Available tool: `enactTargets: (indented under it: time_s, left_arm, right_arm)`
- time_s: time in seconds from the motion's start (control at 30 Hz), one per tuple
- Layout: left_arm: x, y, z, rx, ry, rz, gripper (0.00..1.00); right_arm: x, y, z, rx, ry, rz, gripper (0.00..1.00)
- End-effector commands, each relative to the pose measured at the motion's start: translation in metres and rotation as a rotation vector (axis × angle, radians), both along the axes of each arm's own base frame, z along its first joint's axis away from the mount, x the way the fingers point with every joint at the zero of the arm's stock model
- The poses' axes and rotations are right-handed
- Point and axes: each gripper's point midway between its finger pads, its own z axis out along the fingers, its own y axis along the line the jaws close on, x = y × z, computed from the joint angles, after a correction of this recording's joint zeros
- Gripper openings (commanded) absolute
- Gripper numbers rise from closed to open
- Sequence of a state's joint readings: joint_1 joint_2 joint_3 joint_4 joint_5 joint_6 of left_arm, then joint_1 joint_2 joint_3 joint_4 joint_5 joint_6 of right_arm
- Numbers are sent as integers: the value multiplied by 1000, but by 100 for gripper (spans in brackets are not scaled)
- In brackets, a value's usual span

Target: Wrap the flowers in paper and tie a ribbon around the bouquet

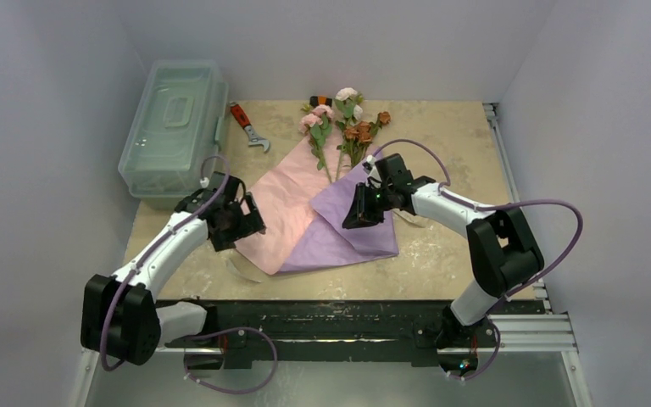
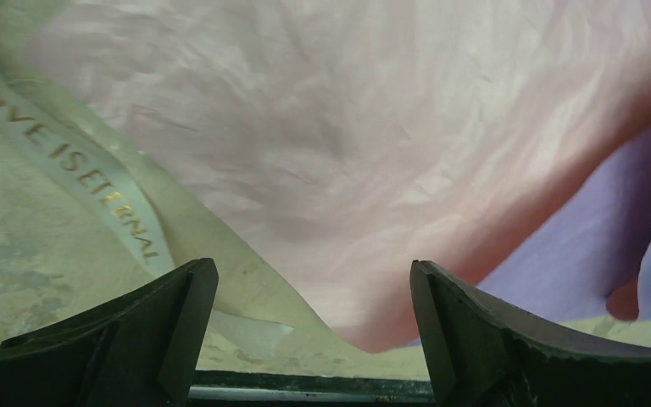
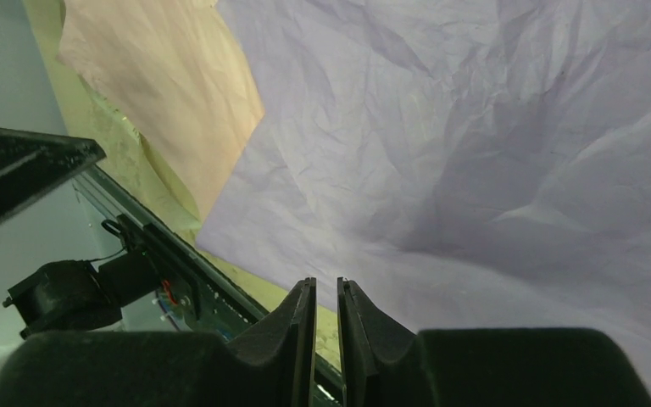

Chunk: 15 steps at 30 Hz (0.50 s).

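The paper (image 1: 284, 208) lies flat mid-table, pink face up, its right part folded over to show lilac (image 1: 347, 225). The flowers (image 1: 343, 127) rest at its far corner, stems on the sheet, blooms pointing away. A loop of the cream ribbon (image 1: 246, 270) shows by the paper's near left edge. My left gripper (image 1: 242, 222) hovers at that edge, wide open and empty. In the left wrist view its gripper (image 2: 314, 280) frames the pink paper (image 2: 347, 144) and the lettered ribbon (image 2: 76, 170). My right gripper (image 1: 363, 206) is over the lilac fold (image 3: 475, 153). Its jaws (image 3: 325, 292) are almost together with nothing between them.
A clear plastic toolbox (image 1: 174, 127) stands at the far left, with a red wrench (image 1: 248, 125) beside it. A small orange-and-black item (image 1: 320, 101) lies behind the blooms. A black rail (image 1: 347, 314) runs along the near table edge.
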State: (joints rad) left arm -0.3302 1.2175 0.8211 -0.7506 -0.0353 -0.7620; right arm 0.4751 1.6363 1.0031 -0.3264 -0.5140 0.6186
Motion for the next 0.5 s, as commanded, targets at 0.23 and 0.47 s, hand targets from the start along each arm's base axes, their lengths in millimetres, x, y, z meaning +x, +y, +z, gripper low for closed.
enactTargets:
  time_s: [0.23,0.47]
  left_arm:
    - [27,63,-14,-117,-61,214,93]
    - [36,85,-31,-190,-87,325,87]
  right_arm:
    - [1,5,17,7,-30,28,22]
    - [-12,-1,14,6,-13,20,22]
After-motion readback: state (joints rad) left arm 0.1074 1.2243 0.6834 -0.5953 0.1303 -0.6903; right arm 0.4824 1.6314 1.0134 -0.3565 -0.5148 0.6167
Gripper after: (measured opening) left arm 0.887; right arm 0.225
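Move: The pink paper's left corner lies about 4 cm ahead of the left hand, 8 cm to its left and some 6 cm below. The loose ribbon end curves across the table about 7 cm back and 3 cm left of this hand; the wrench is roughly 21 cm ahead and 3 cm to its right. From the right hand, over the folded purple flap, that pink corner is about 31 cm left, 2 cm ahead and 6 cm lower. Leftward and slowing, the left hand carries on some 8 cm over the pink paper towards its left corner, drifting a little forward and sinking about 3 cm, mostly late. The wrist turns counter-clockwise by some 15 degrees; the wide-open fingers stay open and hold nothing. The right hand stays over the purple flap, fingers still nearly shut; whether it touches the flap can't be made out. ##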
